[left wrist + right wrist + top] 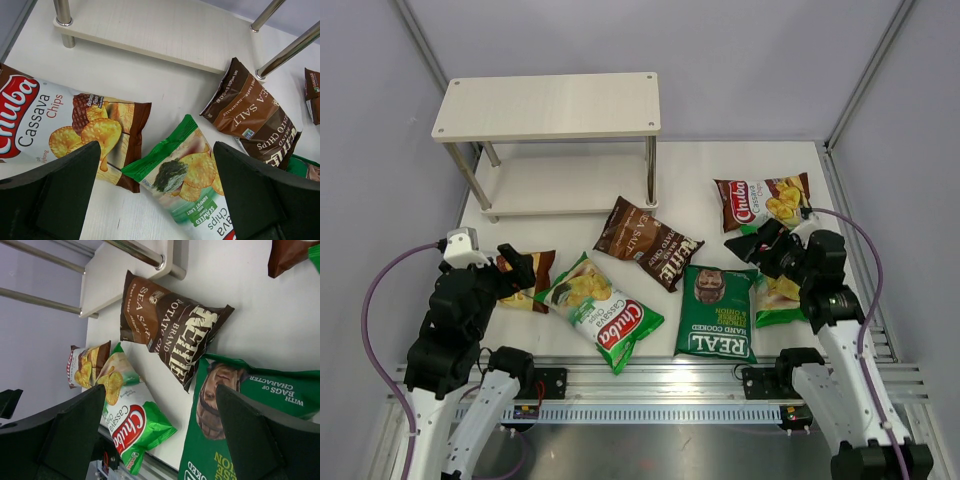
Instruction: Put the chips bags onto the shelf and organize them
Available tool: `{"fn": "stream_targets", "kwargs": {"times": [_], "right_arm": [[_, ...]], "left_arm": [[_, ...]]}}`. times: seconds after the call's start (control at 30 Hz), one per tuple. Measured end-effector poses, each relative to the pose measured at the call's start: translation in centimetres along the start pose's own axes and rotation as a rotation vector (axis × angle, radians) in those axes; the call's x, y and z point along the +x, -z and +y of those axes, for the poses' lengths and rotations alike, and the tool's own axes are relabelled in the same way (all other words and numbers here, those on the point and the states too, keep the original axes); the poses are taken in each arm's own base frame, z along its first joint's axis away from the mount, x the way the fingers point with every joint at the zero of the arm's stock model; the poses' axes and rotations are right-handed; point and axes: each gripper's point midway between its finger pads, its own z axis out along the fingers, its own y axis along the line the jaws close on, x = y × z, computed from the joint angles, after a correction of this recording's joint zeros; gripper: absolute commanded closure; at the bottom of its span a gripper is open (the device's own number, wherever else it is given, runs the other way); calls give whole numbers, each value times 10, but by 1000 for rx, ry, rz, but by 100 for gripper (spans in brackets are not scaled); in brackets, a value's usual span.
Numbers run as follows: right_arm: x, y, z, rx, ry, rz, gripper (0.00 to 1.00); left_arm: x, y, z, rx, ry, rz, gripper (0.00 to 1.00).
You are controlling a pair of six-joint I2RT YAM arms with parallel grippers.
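Observation:
The shelf (548, 105) stands at the back left, both cream boards bare. All the chips bags lie flat on the white table. The Sea Salt bag (648, 243) is in the middle, the REAL bag (718, 312) right of centre, a green Chuba bag (600, 310) left of centre. One brown/white Chuba bag (763, 200) lies back right. My left gripper (515, 268) hovers open over another brown/white Chuba bag (60, 125) and the green one's top end (192, 180). My right gripper (765, 245) hangs open, holding nothing, above a second green bag (778, 298).
Thin silver shelf legs (651, 170) stand just behind the Sea Salt bag. Grey walls close in the table on three sides. An aluminium rail (660, 385) with the arm bases runs along the near edge.

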Motion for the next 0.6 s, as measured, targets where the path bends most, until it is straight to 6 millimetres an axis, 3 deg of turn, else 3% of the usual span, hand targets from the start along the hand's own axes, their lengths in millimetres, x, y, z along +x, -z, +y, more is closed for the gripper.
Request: {"fn": "stream_targets", "kwargs": {"times": [0.23,0.4,0.6], "right_arm": [[9,-60,-28,-2,-94,128,1],[19,-89,-46,9,-114,183,2],[47,-131,-62,49,-75,305,6]], "left_arm": [[2,-1,0,-1,-1,5,1],[3,-2,0,-3,-4,11,1],[5,-6,0,-9,-8,28,1]]}}
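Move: The brown Kettle chips bag I am going for lies some 17 cm ahead of my right hand, 17 cm to its left and about 18 cm below. The green bag lies almost underneath, about 2 cm ahead and 3 cm left. The white-green Chuba bag is roughly 28 cm left and 1 cm ahead, and the lower shelf's near right corner about 9 cm beyond the Kettle bag's middle. From my left hand the Kettle bag is about 23 cm ahead, 25 cm right and 23 cm below. With my right hand already under way, I swoop down about 12 cm while reaching some 8 cm forward and 5 cm left, over the top of the green bag towards the near right end of the Kettle bag. I tip the fingers about 15 degrees farther down, swing them about 10 degrees counter-clockwise, and keep them wide open. ##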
